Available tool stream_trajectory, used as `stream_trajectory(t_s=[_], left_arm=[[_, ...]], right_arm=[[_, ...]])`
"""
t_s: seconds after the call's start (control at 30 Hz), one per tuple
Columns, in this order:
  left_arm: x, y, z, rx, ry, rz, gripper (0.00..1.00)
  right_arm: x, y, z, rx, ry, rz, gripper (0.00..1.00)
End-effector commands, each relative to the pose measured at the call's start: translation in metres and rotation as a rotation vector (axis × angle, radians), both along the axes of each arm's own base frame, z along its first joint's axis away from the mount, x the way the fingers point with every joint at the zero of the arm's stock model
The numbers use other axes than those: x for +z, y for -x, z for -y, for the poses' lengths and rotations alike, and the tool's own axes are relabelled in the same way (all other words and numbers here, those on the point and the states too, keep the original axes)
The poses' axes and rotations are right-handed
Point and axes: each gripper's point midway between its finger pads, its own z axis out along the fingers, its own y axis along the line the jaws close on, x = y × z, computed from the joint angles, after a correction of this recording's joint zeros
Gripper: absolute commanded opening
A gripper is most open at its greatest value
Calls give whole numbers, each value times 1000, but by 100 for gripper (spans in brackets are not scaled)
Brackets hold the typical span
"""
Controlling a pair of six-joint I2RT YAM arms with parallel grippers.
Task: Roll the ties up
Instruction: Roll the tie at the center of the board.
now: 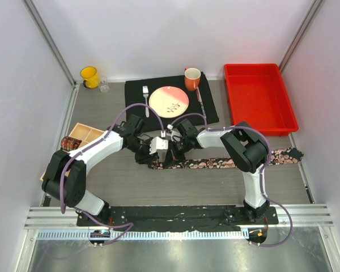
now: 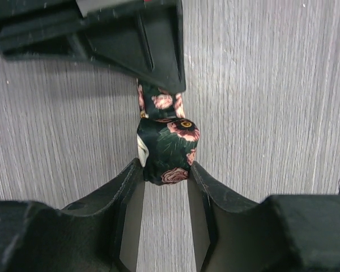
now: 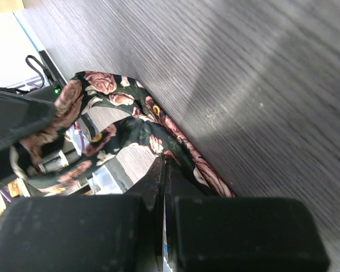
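One of the ties, black with pink flowers, lies as a long strip across the table from the centre to the right. Its left end is wound into a small coil. My left gripper is partly open around that coil, one finger on each side. My right gripper is shut, fingers pressed together, with the tips against the tie's fabric just behind the coil. A dark red-brown coiled tie sits in the wooden box at the left.
A black placemat at the back carries a pink plate, fork and orange mug. Back right stands a red bin. At the back left are a yellow mug and glass. The wooden box is at the left.
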Motion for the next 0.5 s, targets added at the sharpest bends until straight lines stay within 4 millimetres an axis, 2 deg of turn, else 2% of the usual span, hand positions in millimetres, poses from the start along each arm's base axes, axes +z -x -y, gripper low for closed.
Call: stream_trajectory(t_s=[0.0,0.2,0.27,0.33,0.47], left_arm=[[4,-13,19,4,5,22,40],[-19,-21,32,-8,-84,38,39],[-25,-28,32,21,-117,31,40],[-28,-32,30,32,-138,30,39],[-31,-29,29,20,-140,33,40]], right_arm=[[-1,-13,-5,-8,4,69,1],[16,-13,-8,-9,-40,71,2],[26,-14,-6,-9,-59,80,7],[32,-13,-2,-6,-66,86,17],[48,-5,8,2,-85,87,30]])
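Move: The left fingers hold the tie's lifted, bunched end. Its target, the stretch of tie under the right hand's shut fingertips, lies some 7 cm to the right, about 1 cm nearer the base and 6 cm below the left hand. The plate is about 26 cm ahead and 7 cm right of the left hand, the fork also 26 cm ahead but 3 cm left. From the right hand, that stretch is directly beneath, 1 cm down. Rightward first, then mostly down, the left hand carries the held end about 5 cm towards the tie under the right fingertips, edging forward, its fingers tipping some 10 degrees more steeply down. The right hand stays on that stretch with shut fingers, then opens them about a quarter and starts rising, roughly 1 cm, as the left arrives. ##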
